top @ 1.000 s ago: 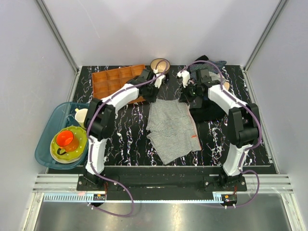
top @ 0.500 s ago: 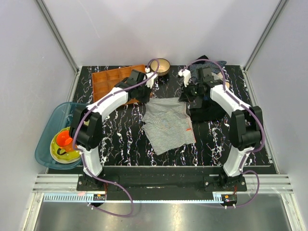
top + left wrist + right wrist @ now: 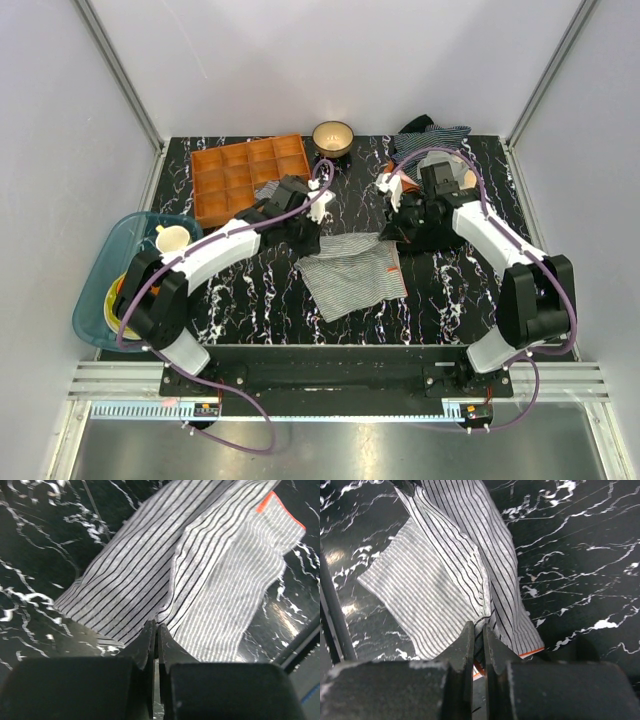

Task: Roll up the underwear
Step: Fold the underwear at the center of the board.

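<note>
The underwear point(image 3: 350, 275), white cloth with thin grey pinstripes and an orange-red edge tag point(image 3: 270, 502), lies half folded on the black marbled table point(image 3: 440, 300). Its far edge is lifted and drawn toward the near side. My left gripper point(image 3: 305, 235) is shut on the far left corner of the cloth point(image 3: 156, 626). My right gripper point(image 3: 392, 235) is shut on the far right corner point(image 3: 483, 625), next to the orange trim point(image 3: 530, 653). The underwear partly fills both wrist views point(image 3: 200, 570) point(image 3: 450, 555).
An orange divided tray point(image 3: 250, 175) and a small bowl point(image 3: 333, 137) stand at the back. A dark striped garment point(image 3: 430, 135) and black cloth point(image 3: 440, 225) lie at the back right. A teal bin point(image 3: 100, 290) with dishes sits off the table's left edge.
Both grippers have pulled the underwear's far edge toward the near side, folding it over itself. The cloth's footprint has become shorter.
</note>
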Robot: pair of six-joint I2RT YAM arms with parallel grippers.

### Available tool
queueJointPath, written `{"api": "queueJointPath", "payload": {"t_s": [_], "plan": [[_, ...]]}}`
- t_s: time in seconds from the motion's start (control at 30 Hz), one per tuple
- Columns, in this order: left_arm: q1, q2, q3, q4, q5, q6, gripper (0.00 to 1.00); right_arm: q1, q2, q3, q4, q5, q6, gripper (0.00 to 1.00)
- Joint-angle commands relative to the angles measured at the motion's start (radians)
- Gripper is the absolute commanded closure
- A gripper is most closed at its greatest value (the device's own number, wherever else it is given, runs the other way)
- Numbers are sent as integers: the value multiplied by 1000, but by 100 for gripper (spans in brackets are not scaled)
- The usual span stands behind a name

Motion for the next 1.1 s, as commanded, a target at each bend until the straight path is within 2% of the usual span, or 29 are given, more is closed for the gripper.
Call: {"api": "queueJointPath", "payload": {"t_s": [0.0,0.4,1.07], "plan": [[-45,-82,-57,69,25,-65,100,-5,-51,-43,-108,-59,-158,99],[-125,-113,-183,86,60,-131,100,-5,-62,-148,-218,10,-304,99],[-194,-68,-252,100,84,-161,100,-6,-7,-214,-294,18,-370,97]]}}
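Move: Both hands already hold the raised edge of the underwear. The middle of its part lying nearer the robot, over which the edge is to go, is roughly 9 cm back, 10 cm right and 10 cm below the left hand, and 12 cm back, 6 cm left and 13 cm below the right. The orange tray is some 17 cm ahead and 15 cm left of the left hand; dark clothes lie 14 cm right and 5 cm ahead of the right hand. With fingers still pinching the underwear's raised edge, both hands draw it back towards the robot by about 10 cm, sinking over the near part as they go, the left by about 5 cm and the right by 7 or 8, easing off towards the end. Both also drift slightly right, and the wrists tilt so the fingertips swing down and back towards the robot, the right one turning more, some 20 degrees with a counter-clockwise twist. ##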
